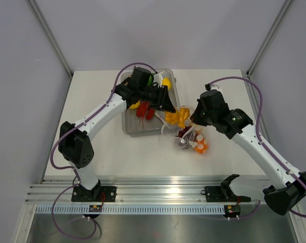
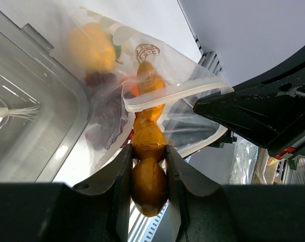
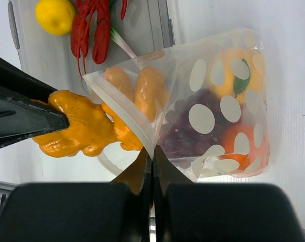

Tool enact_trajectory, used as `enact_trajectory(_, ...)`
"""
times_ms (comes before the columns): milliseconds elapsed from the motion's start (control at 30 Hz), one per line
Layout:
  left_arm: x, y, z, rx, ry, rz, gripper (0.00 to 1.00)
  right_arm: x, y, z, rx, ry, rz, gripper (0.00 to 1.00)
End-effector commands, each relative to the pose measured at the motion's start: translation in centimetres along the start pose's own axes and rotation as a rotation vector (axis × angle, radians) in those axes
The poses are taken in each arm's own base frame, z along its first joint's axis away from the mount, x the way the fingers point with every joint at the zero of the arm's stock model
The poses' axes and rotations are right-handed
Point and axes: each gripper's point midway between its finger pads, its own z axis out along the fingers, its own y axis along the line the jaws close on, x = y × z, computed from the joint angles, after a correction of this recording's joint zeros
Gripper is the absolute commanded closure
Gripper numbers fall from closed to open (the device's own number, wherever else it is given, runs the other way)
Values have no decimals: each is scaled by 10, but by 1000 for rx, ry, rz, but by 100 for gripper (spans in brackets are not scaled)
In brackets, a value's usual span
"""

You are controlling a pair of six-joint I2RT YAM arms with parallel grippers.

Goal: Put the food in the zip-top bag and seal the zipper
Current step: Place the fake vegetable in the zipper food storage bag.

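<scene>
A knobbly orange-yellow food piece [image 2: 148,176] sits between the fingers of my left gripper [image 2: 148,151], which is shut on it. Its far end reaches into the mouth of the dotted zip-top bag [image 3: 218,116]. My right gripper [image 3: 153,156] is shut on the bag's white zipper strip [image 3: 122,113], holding the mouth up. Purple grapes [image 3: 188,131], a yellow pepper [image 3: 233,70] and an orange [image 3: 243,146] lie inside the bag. From above, the left gripper [image 1: 169,106] and right gripper [image 1: 196,122] meet over the bag [image 1: 191,139], right of the tray.
A rigid clear tray [image 1: 126,129] stands just left of the bag. It holds a red lobster [image 3: 92,30], a lemon [image 3: 54,15] and a green item [image 1: 150,80]. The table's right edge and a frame post are close behind the right arm.
</scene>
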Motion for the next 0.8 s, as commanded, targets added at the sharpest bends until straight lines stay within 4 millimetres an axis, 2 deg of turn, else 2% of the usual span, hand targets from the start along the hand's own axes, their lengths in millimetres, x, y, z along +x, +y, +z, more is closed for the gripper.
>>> enact_trajectory(0, -3, -20, 11, 74, -2, 41, 100, -12, 12, -12, -57, -45, 9, 100)
enact_trajectory(200, 16, -34, 38, 107, 36, 26, 100, -10, 20, -4, -87, -26, 26, 100)
enact_trajectory(300, 21, -34, 54, 103, 43, 7, 100, -11, 28, -4, -120, -26, 36, 100)
enact_trajectory(433, 34, -23, 75, 73, 68, -13, 100, -14, 30, -6, -128, -32, 42, 100)
enact_trajectory(467, 39, -16, 80, 62, 84, -26, 95, -14, 28, -7, -122, -36, 43, 100)
enact_trajectory(500, 43, -15, 81, 66, 100, -31, 82, -15, 28, -9, -122, -39, 46, 100)
enact_trajectory(533, 46, -14, 80, 62, 117, -32, 50, -14, 25, -9, -112, -42, 46, 100)
enact_trajectory(567, 48, -13, 78, 56, 123, -29, 38, -13, 24, -10, -108, -40, 44, 100)
enact_trajectory(633, 50, -21, 66, 51, 124, 10, 20, -13, 20, -11, -94, -51, 49, 100)
enact_trajectory(700, 46, -34, 47, 49, 98, 59, 17, -12, 18, -12, -89, -52, 48, 100)
enact_trajectory(767, 50, -41, 32, 40, 115, 105, 12, -12, 17, -11, -86, -53, 51, 100)
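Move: The left hand holds the knobbly orange fake vegetable, its far end already at the bag's mouth; the mouth's middle lies about 4 cm to this hand's right, 5 cm back and 5 cm below. The grapes in the bag are some 5 cm right, 6 cm back and 11 cm down, the orange about 12 cm right, 10 cm back and 12 cm down. From the right hand, pinching the rim, the mouth's middle is about 4 cm left, 2 cm back, 3 cm below. Still pinching the fake vegetable, the left fingers feed it into the bag's mouth, going right and back at nearly one height, then steeply down some 7 cm in all. Low in the mouth they spread wide and let go, while the hand drifts about 1 cm back leftwards; the right hand keeps its closed pinch on the rim, almost still. ##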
